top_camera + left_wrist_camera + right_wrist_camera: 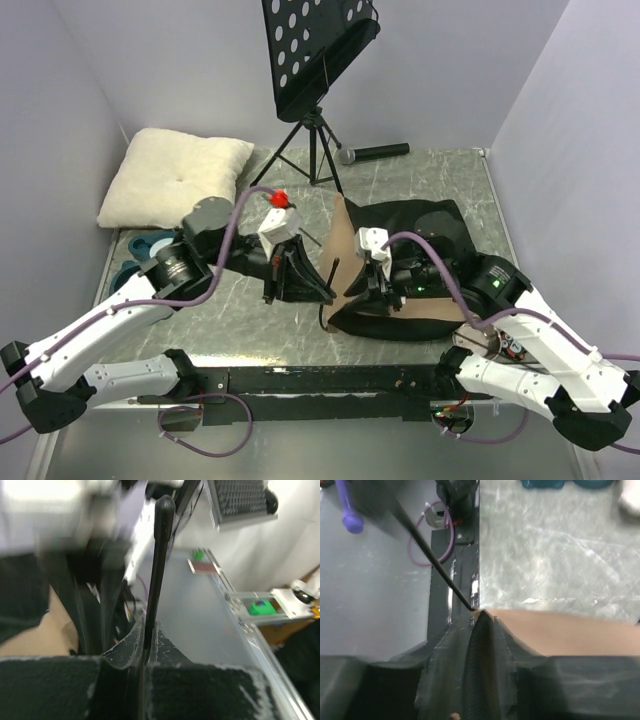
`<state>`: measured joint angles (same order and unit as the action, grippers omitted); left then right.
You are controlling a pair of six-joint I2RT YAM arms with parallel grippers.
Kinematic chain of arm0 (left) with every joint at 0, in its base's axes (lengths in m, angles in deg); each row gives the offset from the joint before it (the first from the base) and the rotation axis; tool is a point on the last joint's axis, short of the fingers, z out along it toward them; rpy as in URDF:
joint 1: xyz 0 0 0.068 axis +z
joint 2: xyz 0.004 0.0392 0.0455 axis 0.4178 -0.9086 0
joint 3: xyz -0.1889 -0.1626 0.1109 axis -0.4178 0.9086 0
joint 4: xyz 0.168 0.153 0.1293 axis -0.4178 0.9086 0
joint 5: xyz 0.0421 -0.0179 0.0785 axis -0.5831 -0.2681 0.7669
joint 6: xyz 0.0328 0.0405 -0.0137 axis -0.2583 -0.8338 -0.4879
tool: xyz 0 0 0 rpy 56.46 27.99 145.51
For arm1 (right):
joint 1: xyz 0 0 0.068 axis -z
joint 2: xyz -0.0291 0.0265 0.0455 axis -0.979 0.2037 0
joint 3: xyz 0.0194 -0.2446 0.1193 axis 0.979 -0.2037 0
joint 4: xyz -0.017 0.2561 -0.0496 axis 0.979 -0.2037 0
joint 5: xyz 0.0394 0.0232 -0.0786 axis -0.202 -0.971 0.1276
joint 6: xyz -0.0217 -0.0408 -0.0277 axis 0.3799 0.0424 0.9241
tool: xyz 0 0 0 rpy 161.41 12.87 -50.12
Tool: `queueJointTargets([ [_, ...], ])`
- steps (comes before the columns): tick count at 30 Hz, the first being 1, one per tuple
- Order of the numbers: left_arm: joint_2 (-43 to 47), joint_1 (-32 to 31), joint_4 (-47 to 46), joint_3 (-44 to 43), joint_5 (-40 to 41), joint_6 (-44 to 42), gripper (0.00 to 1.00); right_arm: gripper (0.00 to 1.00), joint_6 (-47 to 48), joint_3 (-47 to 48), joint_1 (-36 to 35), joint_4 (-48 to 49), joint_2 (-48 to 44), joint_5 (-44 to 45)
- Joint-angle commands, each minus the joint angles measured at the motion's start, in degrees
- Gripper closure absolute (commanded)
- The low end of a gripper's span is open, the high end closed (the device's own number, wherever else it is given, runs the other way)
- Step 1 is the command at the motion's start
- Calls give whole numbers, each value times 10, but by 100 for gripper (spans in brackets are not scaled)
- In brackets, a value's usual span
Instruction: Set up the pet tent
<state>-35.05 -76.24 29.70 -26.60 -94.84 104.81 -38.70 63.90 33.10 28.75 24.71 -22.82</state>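
Note:
The pet tent (346,245) lies crumpled at mid-table, tan-brown outside with black lining. In the left wrist view my left gripper (147,647) is shut on a thin black pole (159,565) that rises steeply from between the fingers; from above that gripper (290,285) sits just left of the tent. My right gripper (380,290) is at the tent's near-left edge. Its wrist view shows the jaws parted a little, the right gripper (480,617) with its tips at the tan fabric (560,632). The pole (430,555) ends there.
A cream pillow (175,180) lies at the back left. A black music stand (315,60) on a tripod and a microphone (375,153) stand behind the tent. Teal bowls (150,245) sit under the left arm. A black base bar (330,380) runs along the near edge.

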Motion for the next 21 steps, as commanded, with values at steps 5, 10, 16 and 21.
queueJointTargets([
  [5, -7, 22, 104, 37, -25, 12, 99, 28, -6, 54, -6, 57, -26, -25],
  [10, -6, 24, 104, 50, -24, 8, 99, 16, -75, 82, -6, 91, -29, -33],
  [16, -18, 24, 106, 49, -19, -5, 99, 15, -186, 117, -6, 162, 9, -33],
  [21, -29, 23, 104, 44, -18, -8, 99, 17, -250, 133, -5, 197, 29, -11],
])
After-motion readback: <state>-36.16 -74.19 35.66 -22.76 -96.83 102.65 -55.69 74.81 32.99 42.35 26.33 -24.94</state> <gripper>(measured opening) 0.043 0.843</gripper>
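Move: My left hand grips the tent pole near its upper end, the free black tip standing some 6 cm above that hand. From my right hand, which is already starting to open, the tip is about 15 cm up, 5 cm left and 2 cm back. The tent corner around the pole's lower part is just past my right fingertips, about 3 cm left, 2 cm back and 3 cm down; the bunched tent body lies about 12 cm ahead, 10 cm right and 20 cm below. I open my right fingers wide, come free of the tent corner and lift that hand about 11 cm, rolling it some 15 degrees until its fingers point left nearly level and straddle the way to the pole's upper end, drifting slightly left near the end. Meanwhile my left hand keeps its pinch on the pole and sinks about 5 cm, most of it early, tilting a little. ##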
